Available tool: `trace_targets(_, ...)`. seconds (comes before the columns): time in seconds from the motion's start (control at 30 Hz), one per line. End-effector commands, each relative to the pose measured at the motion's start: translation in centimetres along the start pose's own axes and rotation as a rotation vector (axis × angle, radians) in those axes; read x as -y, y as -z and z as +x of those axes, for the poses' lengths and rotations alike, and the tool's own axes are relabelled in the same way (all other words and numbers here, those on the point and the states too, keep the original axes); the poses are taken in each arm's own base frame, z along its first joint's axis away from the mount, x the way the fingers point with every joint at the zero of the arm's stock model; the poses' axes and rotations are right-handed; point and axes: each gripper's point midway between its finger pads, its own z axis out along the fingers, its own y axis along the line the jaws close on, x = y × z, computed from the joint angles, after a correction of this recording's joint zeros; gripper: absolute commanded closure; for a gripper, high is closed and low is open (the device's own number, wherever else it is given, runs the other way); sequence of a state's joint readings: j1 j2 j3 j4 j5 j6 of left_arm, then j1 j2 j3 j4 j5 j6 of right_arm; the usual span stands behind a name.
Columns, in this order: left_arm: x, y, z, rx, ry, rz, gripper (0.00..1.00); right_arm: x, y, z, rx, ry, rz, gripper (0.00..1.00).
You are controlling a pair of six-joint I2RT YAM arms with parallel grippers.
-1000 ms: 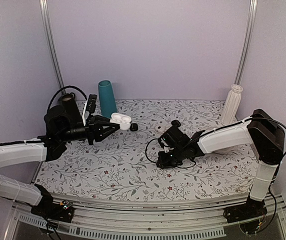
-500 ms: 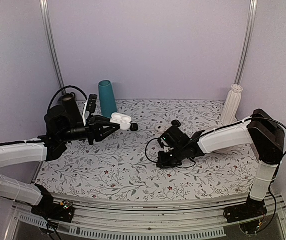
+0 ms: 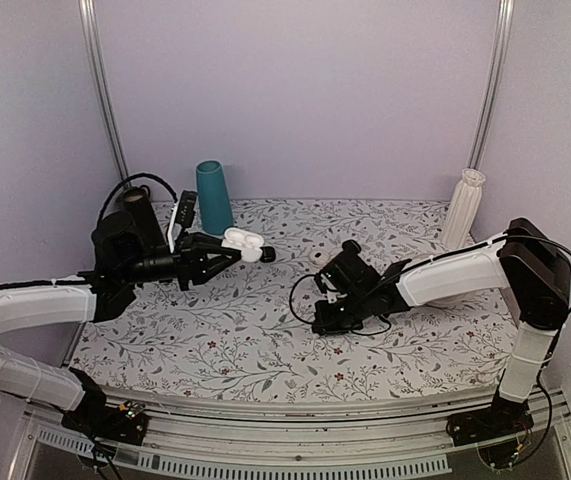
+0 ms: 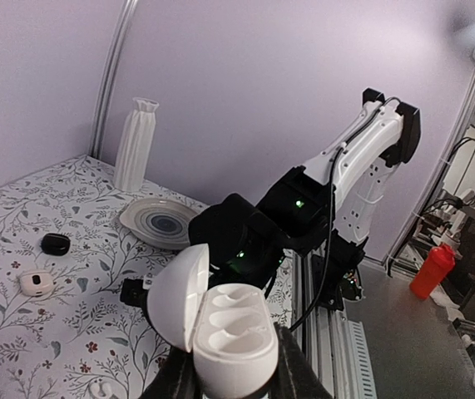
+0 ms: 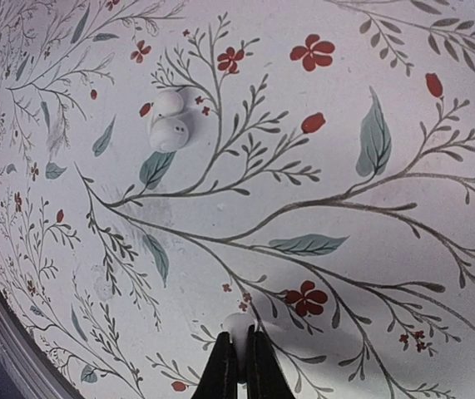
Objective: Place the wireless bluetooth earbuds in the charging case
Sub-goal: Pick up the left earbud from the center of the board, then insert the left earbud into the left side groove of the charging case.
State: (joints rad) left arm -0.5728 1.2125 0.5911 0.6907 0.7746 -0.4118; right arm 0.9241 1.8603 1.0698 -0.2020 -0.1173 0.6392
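The charging case (image 4: 230,328) is glossy white with its lid hinged open to the left, showing two hollow wells. My left gripper (image 4: 234,370) is shut on its lower body and holds it above the table; the top view has the case (image 3: 242,241) at the back left. My right gripper (image 5: 239,332) is down at the floral cloth, shut on one small white earbud (image 5: 238,320) that pokes out between the fingertips. A second earbud (image 5: 169,125) lies loose on the cloth further ahead. From above, the right gripper (image 3: 327,322) hides both buds.
A teal cup (image 3: 213,197) stands at the back left and a white ribbed vase (image 3: 463,207) at the back right. A striped plate (image 4: 160,223) lies near the right arm. A white round piece with a dark centre (image 3: 317,257) and small black lumps (image 3: 351,246) sit mid-table.
The right gripper's fingers have closed onto the earbud on the cloth. The left arm with the case has shifted very slightly.
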Motion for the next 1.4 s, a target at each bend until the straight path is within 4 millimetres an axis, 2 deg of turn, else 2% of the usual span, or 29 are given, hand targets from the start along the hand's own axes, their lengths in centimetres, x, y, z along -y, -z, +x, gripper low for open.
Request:
trace_targets(0.0,-0.9,-0.1,-0.2,0.006,-0.016,-0.021,1.0,-1.3,2.4,-1.6,0.081,0.04,-0.022,0.97)
trace_targets(0.17,-0.8,-0.5,0.1,-0.008,-0.031,0.008,1.0,-1.8,4.7,-3.0,0.155,0.084,-0.04,0.97)
trace_targets(0.33,0.6,-0.6,-0.1,0.008,-0.118,0.094,1.0,-3.3,8.4,-4.9,0.261,0.161,-0.089,0.98)
trace_targets(0.57,1.2,-1.7,0.0,-0.01,-0.252,0.132,1.0,-6.7,15.7,-6.8,0.429,0.327,-0.206,0.98)
trace_targets(0.63,1.5,-1.9,0.0,-0.014,-0.28,0.153,1.0,-8.1,18.4,-7.0,0.485,0.385,-0.263,0.98)
trace_targets(0.87,3.2,-2.4,-0.1,-0.016,-0.395,0.226,1.0,-12.3,25.1,-6.1,0.627,0.581,-0.413,0.97)
trace_targets(0.97,4.1,-2.5,0.0,-0.016,-0.44,0.248,1.0,-13.9,26.4,-5.7,0.646,0.631,-0.466,0.98)
trace_targets(1.13,4.8,-3.0,0.1,-0.028,-0.454,0.273,1.0,-16.7,27.4,-5.0,0.643,0.71,-0.52,0.98)
trace_targets(1.37,5.4,-3.0,-0.1,-0.016,-0.484,0.268,1.0,-18.3,27.8,-4.8,0.642,0.74,-0.546,0.98)
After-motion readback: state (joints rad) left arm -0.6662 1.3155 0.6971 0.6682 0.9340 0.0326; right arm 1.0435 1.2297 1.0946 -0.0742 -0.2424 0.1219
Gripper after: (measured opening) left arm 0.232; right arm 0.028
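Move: The right hand, low over the board, already pinches the left earbud; the empty open charging case in the left gripper lies about 15 cm to its left, level with it fore and aft, and some 26 cm higher. On the board, the other earbud lies about 10 cm left and 1 cm ahead of the right hand, the white box about 27 cm straight ahead. From the left hand, the held earbud is some 17 cm right, 2 cm ahead and 25 cm below. Straight up off the board at first, then back and still rising, the right hand carries the pinched left earbud some 30 cm up and about 8 cm back towards the case, swinging its fingers through about 60 degrees from steeply down to pointing left. The left hand keeps its grip on the case, dips briefly, then brings it about 5 cm right and back to meet the earbud, rolling the case's top back towards the base by some 25 degrees. ##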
